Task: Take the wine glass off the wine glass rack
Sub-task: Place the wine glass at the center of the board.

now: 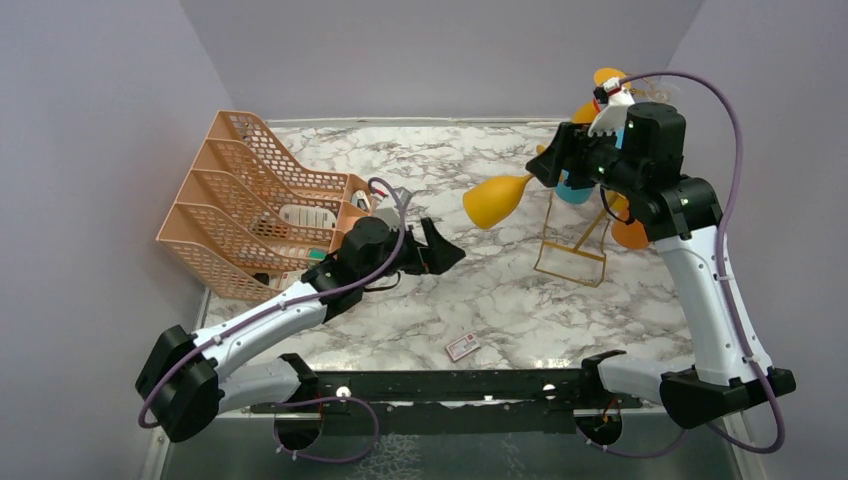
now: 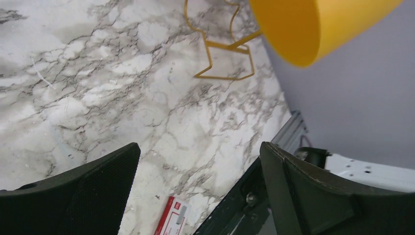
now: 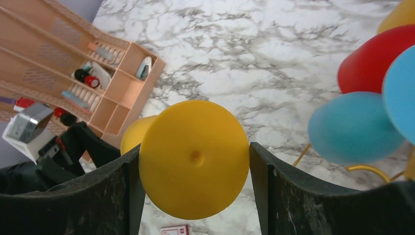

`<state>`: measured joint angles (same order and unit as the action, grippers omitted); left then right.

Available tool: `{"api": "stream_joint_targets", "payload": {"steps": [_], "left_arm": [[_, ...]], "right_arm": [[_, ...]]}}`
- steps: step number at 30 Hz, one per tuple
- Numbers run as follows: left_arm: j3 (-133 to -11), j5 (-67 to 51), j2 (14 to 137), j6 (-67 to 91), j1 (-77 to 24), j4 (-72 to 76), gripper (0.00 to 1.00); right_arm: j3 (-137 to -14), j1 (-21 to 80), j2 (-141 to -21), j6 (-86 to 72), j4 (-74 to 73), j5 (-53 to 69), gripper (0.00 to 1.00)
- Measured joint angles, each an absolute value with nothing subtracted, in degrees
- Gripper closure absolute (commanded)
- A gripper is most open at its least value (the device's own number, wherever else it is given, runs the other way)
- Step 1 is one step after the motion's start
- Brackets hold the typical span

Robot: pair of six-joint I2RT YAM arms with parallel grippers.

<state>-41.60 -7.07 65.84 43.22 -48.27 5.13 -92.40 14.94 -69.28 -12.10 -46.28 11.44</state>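
My right gripper [image 3: 195, 161] is shut on the round foot of a yellow wine glass [image 3: 193, 156]. The glass lies on its side in the air, with its bowl [image 1: 497, 200] pointing left, away from my right gripper [image 1: 547, 165]. The gold wire wine glass rack [image 1: 575, 245] stands just right of it; no rack wire shows around the foot. My left gripper [image 1: 445, 250] hovers low over the marble, left of and below the bowl, open and empty. In the left wrist view, the left gripper [image 2: 200, 156] looks down at the marble, with the bowl [image 2: 313, 29] and the rack's base [image 2: 225, 54] at the top.
Red [image 3: 372, 58], teal [image 3: 352, 129] and blue [image 3: 401, 93] glasses hang on the rack at the right. A peach mesh organizer [image 1: 240, 200] stands at the left. A small red-and-white box [image 1: 462, 347] lies near the front rail.
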Motion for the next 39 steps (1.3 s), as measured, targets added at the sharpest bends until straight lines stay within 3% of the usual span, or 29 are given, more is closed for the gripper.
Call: {"api": "stream_joint_targets", "payload": {"steps": [7, 23, 30, 39], "left_arm": [[-36.10, -14.24, 60.90, 50.35, -40.86, 15.90, 0.01], [-34.06, -20.10, 59.48, 59.94, -40.60, 30.65, 0.03], [-29.98, -20.82, 63.53, 65.73, -40.56, 42.33, 0.13], [-28.49, -21.67, 65.95, 71.29, -40.56, 55.81, 0.36]], "right_arm": [[-86.76, 14.94, -69.10, -15.25, -42.98, 17.89, 0.45], [-79.81, 14.94, -67.70, -19.11, -37.85, 22.11, 0.45], [-77.89, 14.94, -66.24, -22.13, -35.16, 25.67, 0.45], [-75.29, 14.94, -66.19, -24.21, -33.91, 28.01, 0.45]]}}
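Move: The right hand already holds the yellow wine glass near its foot, the bowl hanging about 7 cm to its left and 7 below. It is being brought towards the open left fingers, roughly 16 cm left, 7 back and 17 below. The rack stands some 12 cm right, 3 back and 25 below. From the left hand the bowl lies about 6 cm ahead, 9 right and 10 above; the small box is around 13 back, 2 right and 20 below. Keeping its pinch by the glass's foot, the right hand lowers the bowl about 5 cm and carries it as far left towards the left hand, turning some 20 degrees. The left hand climbs about 11 cm beside the bowl, rolls some 40 degrees so its fingers go from dipping to tipping slightly up, and late on closes partway at the rim; whether they touch can't be made out. ##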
